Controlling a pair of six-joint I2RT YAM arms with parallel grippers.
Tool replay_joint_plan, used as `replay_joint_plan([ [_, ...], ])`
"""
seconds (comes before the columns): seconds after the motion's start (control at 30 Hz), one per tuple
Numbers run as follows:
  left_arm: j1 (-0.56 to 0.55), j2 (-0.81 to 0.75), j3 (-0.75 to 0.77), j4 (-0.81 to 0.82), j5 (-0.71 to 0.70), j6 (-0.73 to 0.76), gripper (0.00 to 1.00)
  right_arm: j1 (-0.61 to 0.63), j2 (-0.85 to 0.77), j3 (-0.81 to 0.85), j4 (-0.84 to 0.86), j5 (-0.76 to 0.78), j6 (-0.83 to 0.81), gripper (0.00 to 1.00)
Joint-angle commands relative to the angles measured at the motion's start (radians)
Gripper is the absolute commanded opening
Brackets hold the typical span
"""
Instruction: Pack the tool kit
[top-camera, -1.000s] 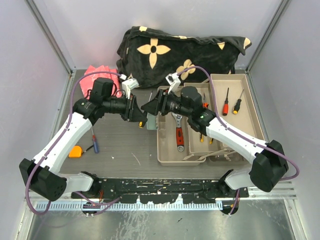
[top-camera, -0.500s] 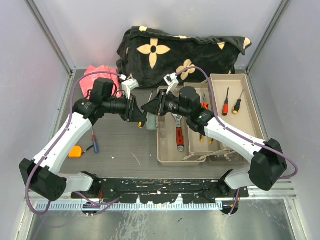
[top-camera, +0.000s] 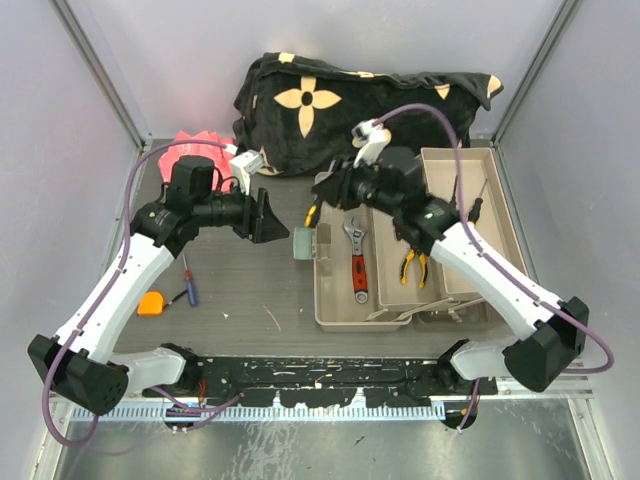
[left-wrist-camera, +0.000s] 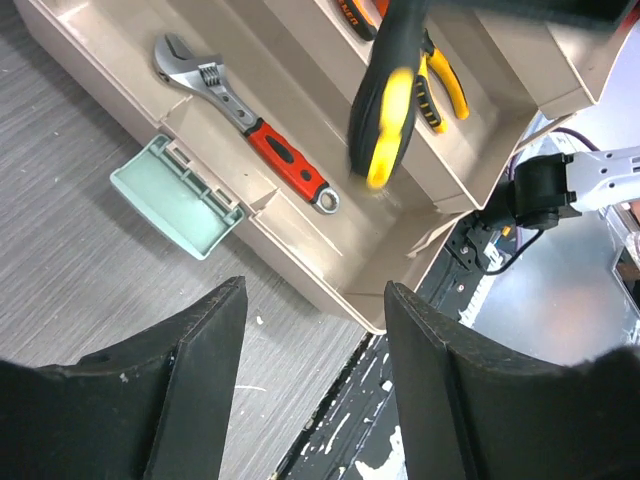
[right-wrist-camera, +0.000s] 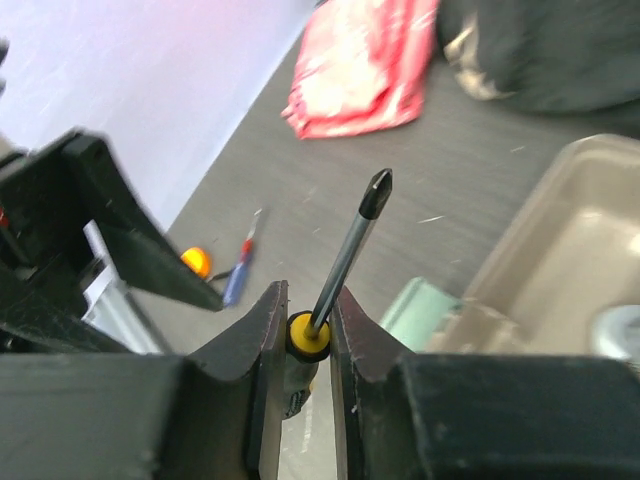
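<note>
My right gripper (top-camera: 320, 203) (right-wrist-camera: 308, 300) is shut on the yellow-and-black handle of a screwdriver (right-wrist-camera: 348, 255) (top-camera: 311, 213) and holds it above the left edge of the toolbox's beige tray (top-camera: 335, 300). The shaft sticks up between the fingers. From the left wrist, the handle (left-wrist-camera: 385, 110) is a blur over the tray. My left gripper (top-camera: 272, 218) (left-wrist-camera: 315, 300) is open and empty over the table, left of the box. A red-handled wrench (top-camera: 357, 265) (left-wrist-camera: 250, 125) and yellow-handled pliers (top-camera: 412, 265) (left-wrist-camera: 440, 90) lie in the trays. Two screwdrivers (top-camera: 475, 210) lie in the right tray.
A blue-and-red screwdriver (top-camera: 188, 285) (right-wrist-camera: 238, 275) and an orange tape measure (top-camera: 150, 303) (right-wrist-camera: 195, 262) lie on the table at left. A red packet (top-camera: 200, 150) and the black flower-patterned blanket (top-camera: 350, 100) sit at the back. A pale green latch (top-camera: 303, 245) (left-wrist-camera: 175, 195) juts from the box's left side.
The right gripper shut on the screwdriver and the left gripper let it go. The left arm drew back to the left; the right arm carried the screwdriver back and right.
</note>
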Motion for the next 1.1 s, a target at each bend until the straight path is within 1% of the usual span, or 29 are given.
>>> replay_joint_plan([
  [0.0, 0.012, -0.049, -0.004, 0.038, -0.027, 0.010, 0.58, -0.133, -0.100, 0.176, -0.213, 0.134, -0.149, 0.01],
  [0.2, 0.015, -0.076, -0.030, 0.026, -0.049, 0.037, 0.58, -0.491, -0.140, 0.366, -0.533, 0.261, -0.317, 0.01],
  [0.27, 0.015, -0.076, -0.033, 0.022, -0.054, 0.040, 0.57, -0.579, -0.138, 0.391, -0.596, 0.297, -0.359, 0.01],
  [0.37, 0.016, -0.075, -0.029, 0.008, -0.063, 0.046, 0.57, -0.653, -0.134, 0.370, -0.641, 0.315, -0.399, 0.01],
  [0.53, 0.017, -0.090, -0.035, -0.024, -0.087, 0.077, 0.57, -0.694, -0.121, 0.279, -0.648, 0.307, -0.413, 0.01],
  [0.63, 0.017, -0.106, -0.052, -0.028, -0.098, 0.094, 0.57, -0.697, -0.107, 0.235, -0.624, 0.264, -0.400, 0.01],
  [0.93, 0.017, -0.114, -0.077, -0.035, -0.107, 0.114, 0.56, -0.697, -0.079, 0.151, -0.547, 0.177, -0.373, 0.01],
  [1.07, 0.016, -0.103, -0.075, -0.029, -0.099, 0.107, 0.56, -0.697, -0.069, 0.124, -0.535, 0.171, -0.379, 0.01],
])
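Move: My right hand already holds the yellow-and-black screwdriver over the left edge of the box. The far-right tray's middle is roughly 36 cm to its right, 4 cm ahead and 20 cm below; in it the red screwdriver lies about 31 cm right and 8 cm ahead, the black screwdriver 38 cm right and 7 cm ahead. The pliers tray is some 20 cm right, 2 cm ahead. From my left hand the far-right tray is about 50 cm right and 11 cm ahead. I swing my right hand fast to the right, about 32 cm and slightly forward, keeping the screwdriver pinched. I arc up about 9 cm over the wrench compartment and pliers tray, then sink some 13 cm over the far-right tray, turning clockwise until the fingers point forward and tip down. My open, empty left hand eases a few centimetres left and down. ##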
